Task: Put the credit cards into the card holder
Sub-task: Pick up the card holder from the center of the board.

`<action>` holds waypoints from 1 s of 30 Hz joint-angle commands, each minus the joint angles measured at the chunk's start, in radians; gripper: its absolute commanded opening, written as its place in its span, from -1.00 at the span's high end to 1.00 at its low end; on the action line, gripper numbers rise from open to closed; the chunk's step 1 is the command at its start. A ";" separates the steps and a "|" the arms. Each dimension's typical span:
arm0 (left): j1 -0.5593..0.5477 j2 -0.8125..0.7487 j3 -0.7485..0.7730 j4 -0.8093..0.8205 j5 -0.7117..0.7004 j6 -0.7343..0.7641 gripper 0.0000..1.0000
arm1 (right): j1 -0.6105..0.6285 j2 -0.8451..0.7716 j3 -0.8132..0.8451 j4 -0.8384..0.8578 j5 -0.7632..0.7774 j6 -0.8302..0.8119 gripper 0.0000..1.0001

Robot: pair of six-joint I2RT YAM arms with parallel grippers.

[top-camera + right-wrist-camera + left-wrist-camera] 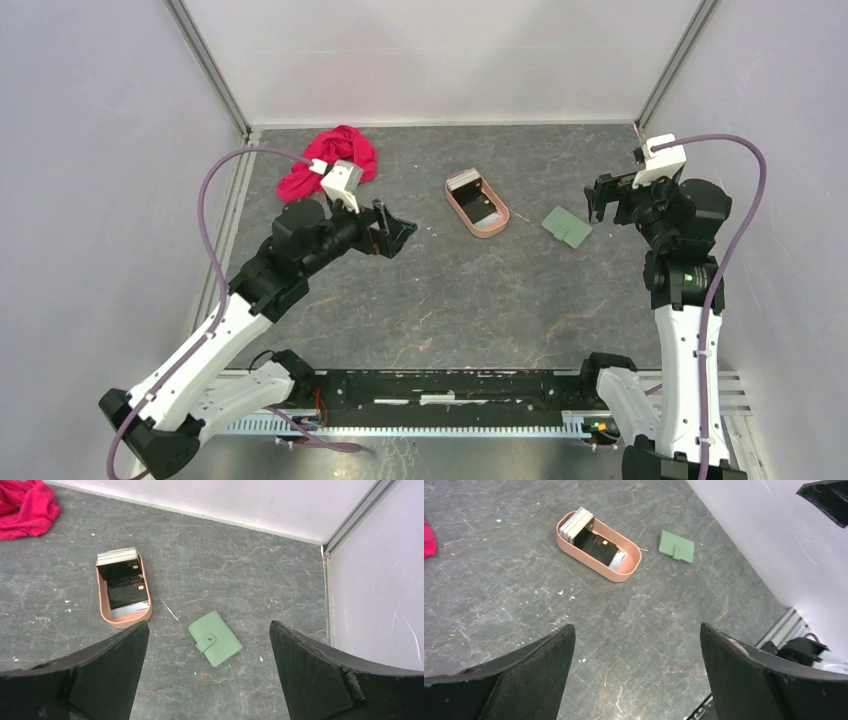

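The credit cards [476, 198] lie stacked in a pinkish-tan oval tray [487, 234] at the table's middle back: dark ones on top, pale ones standing at one end. From the wrists the cards [596, 547] [122, 582] show clearly. The sage-green card holder [567, 227] lies closed and snapped flat on the table, right of the tray. My left gripper [398, 232] hovers open left of the tray, nothing between its fingers. My right gripper [598, 200] is open too, hanging just right of the card holder [215, 638], which shows between its fingers.
A crumpled red cloth [335, 160] lies at the back left, behind the left arm. White walls with metal corner posts enclose the grey marbled table on three sides. The tray's rim [596, 566] [125, 622] stands a little above the table.
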 commanded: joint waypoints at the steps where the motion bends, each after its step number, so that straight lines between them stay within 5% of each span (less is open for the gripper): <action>1: 0.003 -0.085 -0.039 0.064 0.044 -0.076 -0.99 | -0.005 -0.031 0.020 0.038 -0.047 0.046 -0.96; 11: 0.004 -0.164 -0.126 0.181 0.087 -0.178 -1.00 | -0.007 -0.012 -0.018 0.131 -0.241 0.057 -0.96; 14: 0.004 -0.190 -0.192 0.290 0.116 -0.239 -1.00 | -0.004 -0.001 -0.074 0.148 -0.613 -0.218 -0.96; 16: 0.004 -0.192 -0.225 0.345 0.130 -0.271 -1.00 | 0.005 0.011 -0.091 0.105 -0.674 -0.337 -0.96; 24: 0.004 -0.076 -0.270 0.368 0.133 -0.246 -1.00 | 0.107 0.184 -0.086 -0.015 -0.493 -0.581 -0.96; 30: 0.006 0.014 -0.290 0.381 0.129 -0.218 -1.00 | 0.187 0.363 -0.063 0.087 -0.228 -0.443 -0.96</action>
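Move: The green card holder lies roughly 14 cm ahead of my right hand, about in line with it and some 31 cm below. The pink tray with the cards is about 20 cm ahead and 23 cm left of that hand, equally low. From my left hand, the card holder is about 20 cm ahead and 40 cm right, while the pink tray is 26 cm ahead and 17 cm right, both some 28 cm down. I swing my right hand about 10 cm left, then sink it some 11 cm, turning it roughly 40 degrees counter-clockwise to come nearer the card holder, which ends up ahead and to its right. My left hand first backs off and rises slightly, then drops and drifts right towards the tray with its left side dipping. Both grippers stay wide open and well clear of the table. ##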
